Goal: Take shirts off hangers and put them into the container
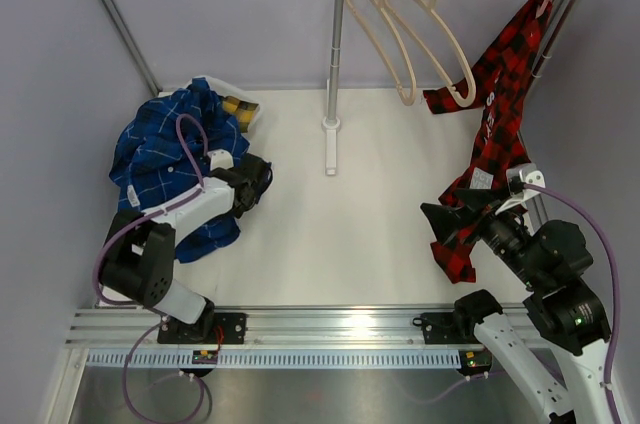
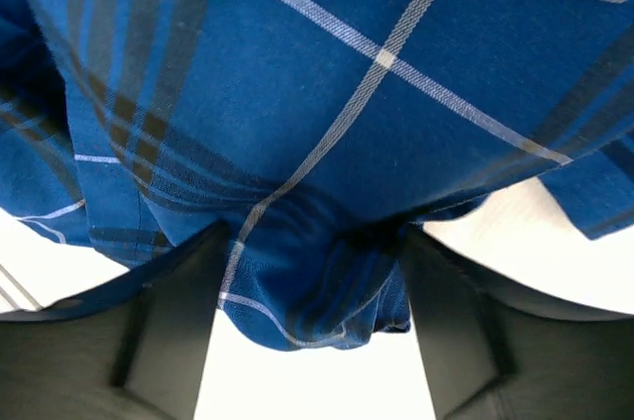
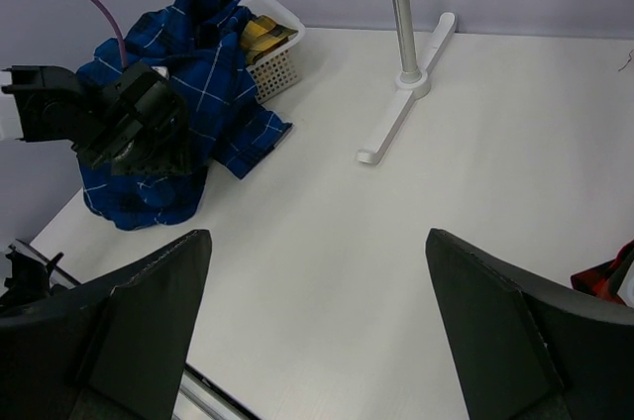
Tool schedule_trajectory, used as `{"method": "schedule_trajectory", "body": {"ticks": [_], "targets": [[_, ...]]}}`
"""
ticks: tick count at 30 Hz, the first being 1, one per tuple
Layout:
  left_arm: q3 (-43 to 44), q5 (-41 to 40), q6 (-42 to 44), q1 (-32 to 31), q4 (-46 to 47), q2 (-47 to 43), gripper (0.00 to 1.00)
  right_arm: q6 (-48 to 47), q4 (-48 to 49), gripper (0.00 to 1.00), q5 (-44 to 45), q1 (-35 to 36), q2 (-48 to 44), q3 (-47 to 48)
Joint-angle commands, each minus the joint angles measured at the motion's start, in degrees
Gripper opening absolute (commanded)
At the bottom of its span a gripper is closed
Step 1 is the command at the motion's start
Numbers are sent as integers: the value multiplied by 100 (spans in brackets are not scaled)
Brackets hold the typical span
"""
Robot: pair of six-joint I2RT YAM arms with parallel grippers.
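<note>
The blue shirt (image 1: 170, 159) is heaped over the container (image 1: 255, 119) at the far left and spills onto the table. The yellow-and-black shirt (image 1: 237, 106) peeks out beneath it. My left gripper (image 1: 255, 184) is pushed into the heap's right edge. Its jaws stand apart in the left wrist view (image 2: 315, 232), with a fold of blue shirt (image 2: 327, 93) bunched between the fingers. The red-and-black shirt (image 1: 500, 94) hangs from a pinkish hanger (image 1: 547, 2) at the rail's right end. My right gripper (image 1: 440, 229) is open beside its lower hem, empty (image 3: 317, 242).
Two bare beige hangers (image 1: 400, 34) hang on the white-and-steel rack (image 1: 333, 54), whose foot (image 3: 396, 113) reaches onto the table's middle. Purple walls close in on the left, back and right. A metal rail runs along the near edge.
</note>
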Motion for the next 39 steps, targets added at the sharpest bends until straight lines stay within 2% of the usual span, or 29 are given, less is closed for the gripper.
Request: {"method": "schedule_trajectory", "body": {"ticks": [1, 4, 5, 8, 10, 14, 16, 17, 20, 21, 24, 28, 31, 39], "targets": [[298, -120, -46, 54, 72, 175, 60, -110, 106, 100, 88, 116, -75, -5], [404, -155, 121, 54, 37, 185, 36, -102, 106, 99, 88, 125, -93, -5], [448, -190, 209, 54, 2, 115, 20, -110, 106, 99, 88, 134, -84, -5], [640, -400, 507, 63, -68, -305, 1, -102, 106, 99, 88, 142, -67, -23], [869, -453, 744, 115, -147, -552, 0, -110, 106, 99, 79, 142, -31, -5], [1878, -629, 1816, 177, -183, -1001, 0, -84, 71, 100, 105, 151, 65, 38], [2739, -752, 2394, 290, -183, -976, 0, -84, 79, 99, 167, 151, 118, 47], [3325, -805, 2563, 361, -156, -810, 0, -101, 79, 100, 185, 151, 135, 56], [4224, -639, 3091, 782, -130, -353, 0, -101, 62, 100, 202, 151, 258, 74], [4784, -577, 3197, 888, -51, 32, 0, -102, 53, 99, 211, 151, 337, 74], [5499, -384, 3636, 1266, 388, 770, 0, -110, 44, 99, 237, 151, 478, 91], [6080, -59, 3628, 1837, 757, 1693, 0, -145, 27, 99, 273, 151, 584, 109], [6248, 187, 3488, 2031, 890, 2396, 0, -172, 18, 99, 369, 151, 672, 109], [6038, 1277, 3102, 2295, 776, 3849, 0, -207, 36, 99, 422, 151, 953, 126]]}}
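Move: The left hand, open, is low over the near edge of the blue shirt, with a fold of it right between the fingers. The container, mostly covered by that shirt, has its middle about 16 cm ahead and 4 cm to the left, at nearly the hand's height. The yellow shirt showing at its rim is some 21 cm ahead and 6 cm right. From the right hand the fold lies roughly 43 cm left, 11 cm ahead and 28 cm lower. Upward first, once the left fingers have shut on the blue fold: the hand lifts it about 30 cm, already going forward, arcs on forward and somewhat left, then lowers it by some 20 cm over the far part of the container, keeping its pinch. The wrist tips up about 30 degrees on the rise and mostly back on the descent. The right hand, open and empty, eases a few centimetres forward and down. ##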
